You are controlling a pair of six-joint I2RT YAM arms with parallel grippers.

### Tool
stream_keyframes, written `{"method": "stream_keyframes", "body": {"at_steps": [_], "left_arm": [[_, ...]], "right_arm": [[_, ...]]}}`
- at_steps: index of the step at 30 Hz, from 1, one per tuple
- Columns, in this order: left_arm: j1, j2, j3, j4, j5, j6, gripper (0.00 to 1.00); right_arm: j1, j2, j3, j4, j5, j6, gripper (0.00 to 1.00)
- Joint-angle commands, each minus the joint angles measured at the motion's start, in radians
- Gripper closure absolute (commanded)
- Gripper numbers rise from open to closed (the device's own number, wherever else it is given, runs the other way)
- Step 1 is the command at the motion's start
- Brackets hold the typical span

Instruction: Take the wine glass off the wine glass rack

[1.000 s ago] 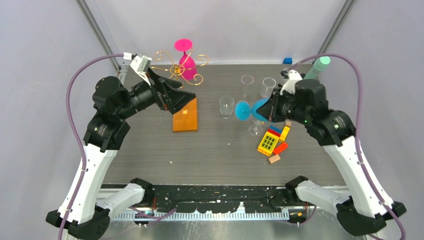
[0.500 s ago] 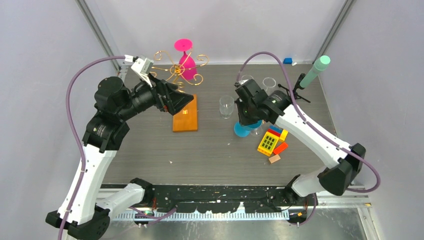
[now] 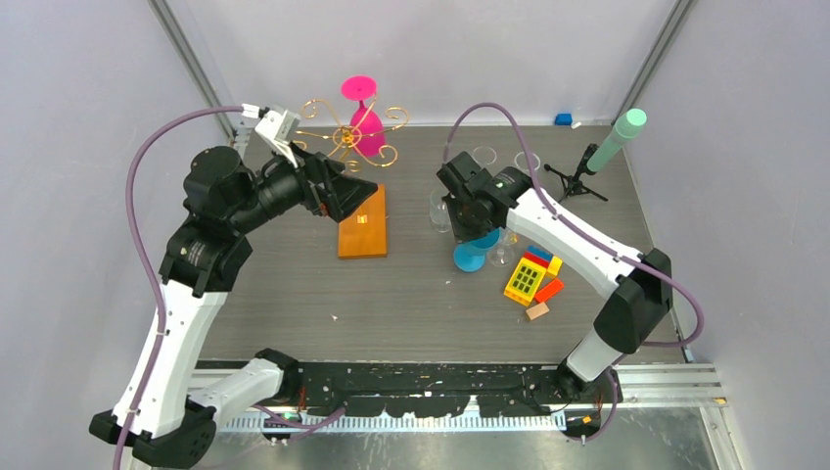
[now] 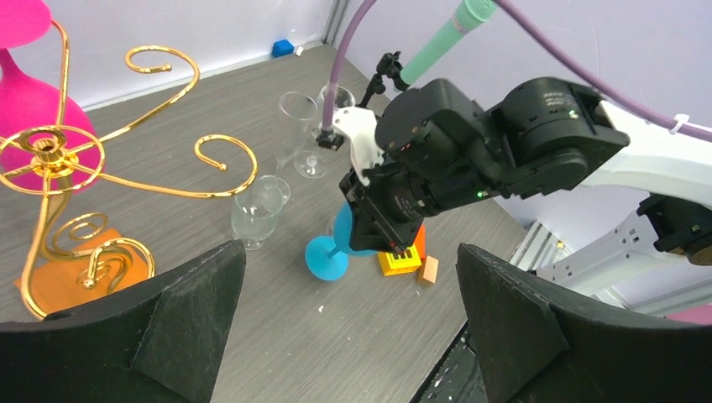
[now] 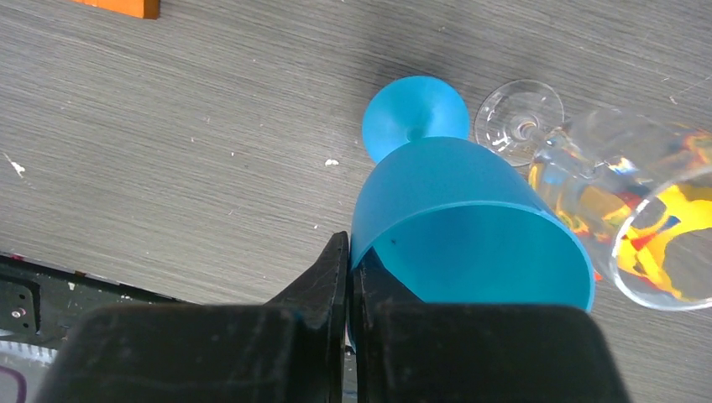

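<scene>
The gold wire wine glass rack (image 3: 345,137) stands on its orange-brown wooden base (image 3: 362,225) at the back left, and a pink wine glass (image 3: 368,127) hangs upside down on it. The rack (image 4: 59,155) and the pink glass (image 4: 29,126) also show in the left wrist view. My left gripper (image 3: 358,192) is open and empty, just in front of the rack, high over the base. My right gripper (image 5: 351,270) is shut on the rim wall of a blue wine glass (image 5: 462,214). The glass is held bowl up and tilted, its foot (image 3: 470,257) low by the table at the middle.
Three clear glasses (image 3: 442,208) (image 3: 484,157) (image 3: 527,162) stand behind the blue one. Another clear glass (image 5: 621,189) stands beside it, against a pile of coloured toy bricks (image 3: 533,277). A black tripod with a mint-green tip (image 3: 602,152) stands at the back right.
My right arm has swung left and down with the blue glass, turning it from lying sideways to bowl up with its foot near the table. The left arm has barely moved.
</scene>
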Motion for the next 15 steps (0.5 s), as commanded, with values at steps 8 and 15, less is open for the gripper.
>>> {"method": "stream_keyframes", "body": {"at_steps": [8,15], "left_arm": [[-0.001,0.054,0.114,-0.021,-0.059,0.047,0.00],[0.000,0.147,0.208,0.008,-0.147,-0.005,0.00]], "right_arm": [[0.002,0.081,0.052,0.048,-0.035,-0.009,0.80],[0.002,0.064,0.065,0.075,-0.036,-0.011,0.67]]}}
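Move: The right hand holds the blue glass by its rim, over its landing spot on the table, 2 cm ahead, 2 cm right and 18 cm below. A clear glass stands about 4 cm ahead, 9 cm right; the toy bricks lie level with the hand, some 14 cm right. From the left hand the hanging pink glass is roughly 21 cm straight ahead and 14 cm lower, the rack's hub 16 cm ahead, 2 cm left. Right hand sinks about 2.5 cm, opening off the blue glass's rim; left goes forward and up some 3 cm. ##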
